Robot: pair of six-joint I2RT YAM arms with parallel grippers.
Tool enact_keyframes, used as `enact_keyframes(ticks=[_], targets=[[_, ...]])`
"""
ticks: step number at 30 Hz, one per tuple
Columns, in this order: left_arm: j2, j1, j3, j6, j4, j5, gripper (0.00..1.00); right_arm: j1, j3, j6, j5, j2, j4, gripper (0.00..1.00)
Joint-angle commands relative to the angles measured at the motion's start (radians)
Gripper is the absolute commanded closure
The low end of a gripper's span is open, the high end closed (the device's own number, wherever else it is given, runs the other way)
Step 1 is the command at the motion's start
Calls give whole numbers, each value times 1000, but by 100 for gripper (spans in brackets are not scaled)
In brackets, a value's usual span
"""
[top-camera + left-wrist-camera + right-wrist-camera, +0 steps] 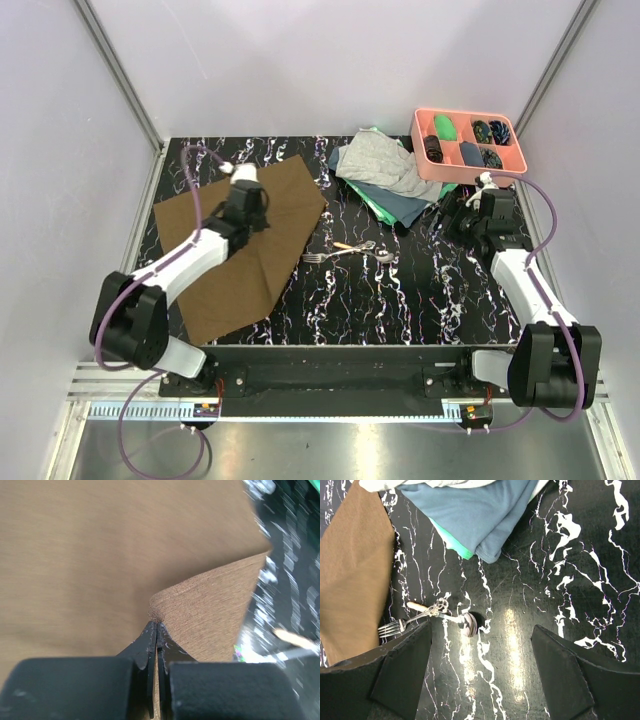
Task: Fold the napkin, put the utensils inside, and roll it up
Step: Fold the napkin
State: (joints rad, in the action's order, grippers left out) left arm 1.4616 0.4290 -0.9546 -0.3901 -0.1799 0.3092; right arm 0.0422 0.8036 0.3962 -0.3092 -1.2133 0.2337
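Observation:
The brown napkin (240, 265) lies on the left half of the black marbled table. My left gripper (250, 208) hangs over its far part, shut on a pinched corner of the napkin (200, 625); the jaws (156, 626) press together with the cloth peak at their tips. The utensils lie together at mid-table: a silver fork (318, 258) and an orange-handled spoon (345, 245). The right wrist view shows the fork (392, 627), the spoon (469, 622) and its orange handle (417, 607). My right gripper (481, 630) is open above bare table, right of the spoon.
A pile of grey, blue and green cloths (385, 172) lies at the back, right of the napkin. A pink compartment tray (421, 150) with small dark and green items stands in the back right corner. White walls close in the table on three sides.

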Motion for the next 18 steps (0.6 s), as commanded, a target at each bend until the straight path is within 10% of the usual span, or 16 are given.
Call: enact_keyframes(ticks=[1, 18], targets=[[-66, -122, 23, 71, 40, 50, 100, 4, 43, -17, -34, -25, -7, 11], [163, -552, -209, 108, 68, -21, 100, 4, 164, 16, -119, -120, 18, 14]])
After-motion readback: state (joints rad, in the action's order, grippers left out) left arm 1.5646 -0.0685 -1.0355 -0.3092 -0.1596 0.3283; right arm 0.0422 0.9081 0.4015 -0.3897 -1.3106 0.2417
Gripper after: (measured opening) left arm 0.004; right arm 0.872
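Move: The closed left fingers already hold the napkin's lifted near-right corner. The far-left corner, towards which it is being folded, lies about 28 cm to the left, 7 cm farther out and 11 cm lower. On the table, the napkin's far corner is some 20 cm ahead and 9 cm right, the fork about 18 cm right and 4 cm back. For the idle right hand, the far-left corner is roughly 70 cm left, 8 cm ahead and 13 cm below. Leftward in one quick, nearly level sweep of about 20 cm, easing some 4 cm forward, the left hand carries the pinched corner over the napkin towards its far-left corner. The wrist swings about 25 degrees counter-clockwise and the shut fingers keep their hold. The open, empty right hand drifts only a couple of centimetres forward. ##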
